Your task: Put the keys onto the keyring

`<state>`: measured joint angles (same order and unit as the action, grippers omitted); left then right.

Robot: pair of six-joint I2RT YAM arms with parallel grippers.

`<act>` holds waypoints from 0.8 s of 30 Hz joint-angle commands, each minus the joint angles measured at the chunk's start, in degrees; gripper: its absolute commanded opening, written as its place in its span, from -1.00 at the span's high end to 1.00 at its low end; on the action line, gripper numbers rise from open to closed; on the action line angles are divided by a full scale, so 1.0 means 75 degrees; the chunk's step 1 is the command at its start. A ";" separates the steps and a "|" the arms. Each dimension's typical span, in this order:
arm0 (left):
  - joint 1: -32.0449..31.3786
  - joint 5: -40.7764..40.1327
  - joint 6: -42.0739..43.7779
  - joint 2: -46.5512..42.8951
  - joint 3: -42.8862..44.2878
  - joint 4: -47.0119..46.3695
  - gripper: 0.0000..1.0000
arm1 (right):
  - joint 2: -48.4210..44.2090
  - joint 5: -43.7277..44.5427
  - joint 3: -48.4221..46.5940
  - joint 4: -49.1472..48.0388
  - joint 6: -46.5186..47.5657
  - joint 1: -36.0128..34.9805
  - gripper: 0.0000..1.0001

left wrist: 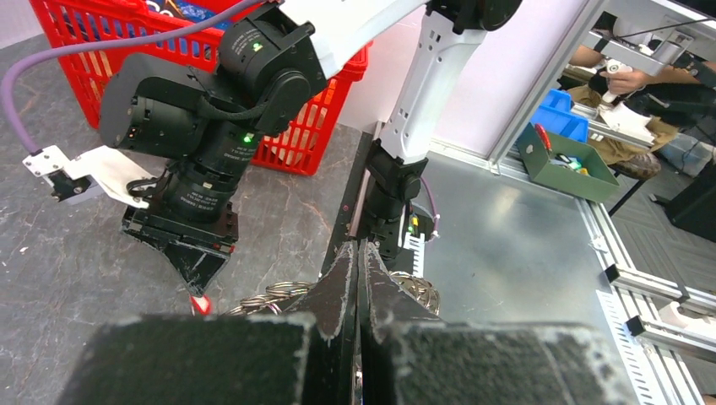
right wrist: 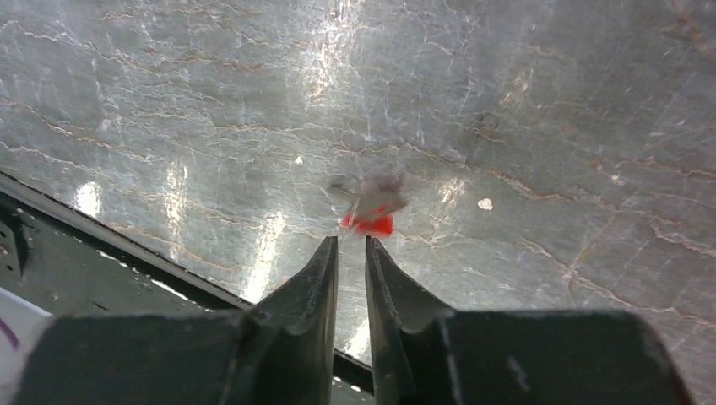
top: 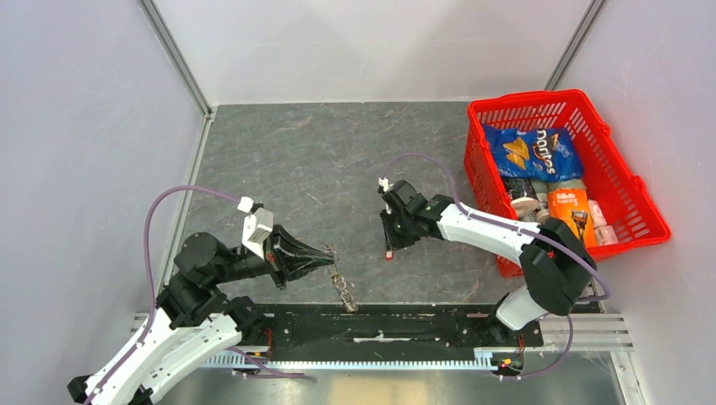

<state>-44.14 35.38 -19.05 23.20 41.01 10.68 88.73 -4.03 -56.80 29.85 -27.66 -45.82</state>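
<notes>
My left gripper (top: 328,251) is shut on the keyring (top: 343,287), a string of silvery wire rings trailing from its tips toward the table's near edge. In the left wrist view the rings (left wrist: 270,295) show on both sides of the closed fingers (left wrist: 342,278). My right gripper (top: 388,245) points down at the table a little to the right of the left one. Its jaws stand slightly apart with nothing between them (right wrist: 350,240). A small key with a red tag (right wrist: 369,221), blurred, lies just past its fingertips; the tag (left wrist: 200,305) shows under the right gripper too.
A red basket (top: 540,99) with a chips bag and other packets stands at the right of the table. A black rail (top: 380,325) runs along the near edge, close to the hanging end of the rings. Grey walls close in the left and back.
</notes>
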 commanded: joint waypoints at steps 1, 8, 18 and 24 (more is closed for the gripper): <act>-0.0021 -0.0358 -0.0002 -0.0093 0.0111 -0.0311 0.95 | -0.0446 0.0374 -0.0259 -0.0285 -0.0019 0.0019 0.36; -0.0021 -0.0986 -0.0050 -0.0004 0.0199 -0.0294 0.95 | -0.1979 0.0337 -0.0932 0.0415 0.0786 0.0016 0.05; -0.0021 -0.1944 -0.0382 0.0425 0.0344 -0.0506 0.96 | -0.3857 -0.0600 -0.1181 0.0965 0.2010 0.0016 -0.10; -0.0021 -0.2517 -0.0624 0.0586 0.0355 -0.0659 0.96 | -0.4354 -0.1391 -0.1378 0.1123 0.2248 0.0016 -0.15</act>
<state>-44.16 21.08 -20.95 27.16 41.08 10.57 57.52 -8.73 -64.36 36.95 -13.72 -45.84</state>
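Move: Just under the right fingertips is the red-tagged key, about 3 cm below the right hand and perhaps 1 cm back. The keyring hangs in the left fingers, some 18 cm back from the right hand, 8 cm to its left and 24 cm above; its middle is about 3 cm back, 2 cm right and 4 cm below the left hand. From the left hand the red-tagged key lies roughly 13 cm ahead, 10 cm right and 31 cm down. Spreading its already parting fingers to over half open, the right hand leaves the red-tagged key and climbs about 20 cm, drawing slightly back and right late on while tilting some 35 degrees so the fingers point less steeply down. The left hand keeps its pinch on the keyring, carrying it about 5 cm forward and turning some 15 degrees counter-clockwise. ##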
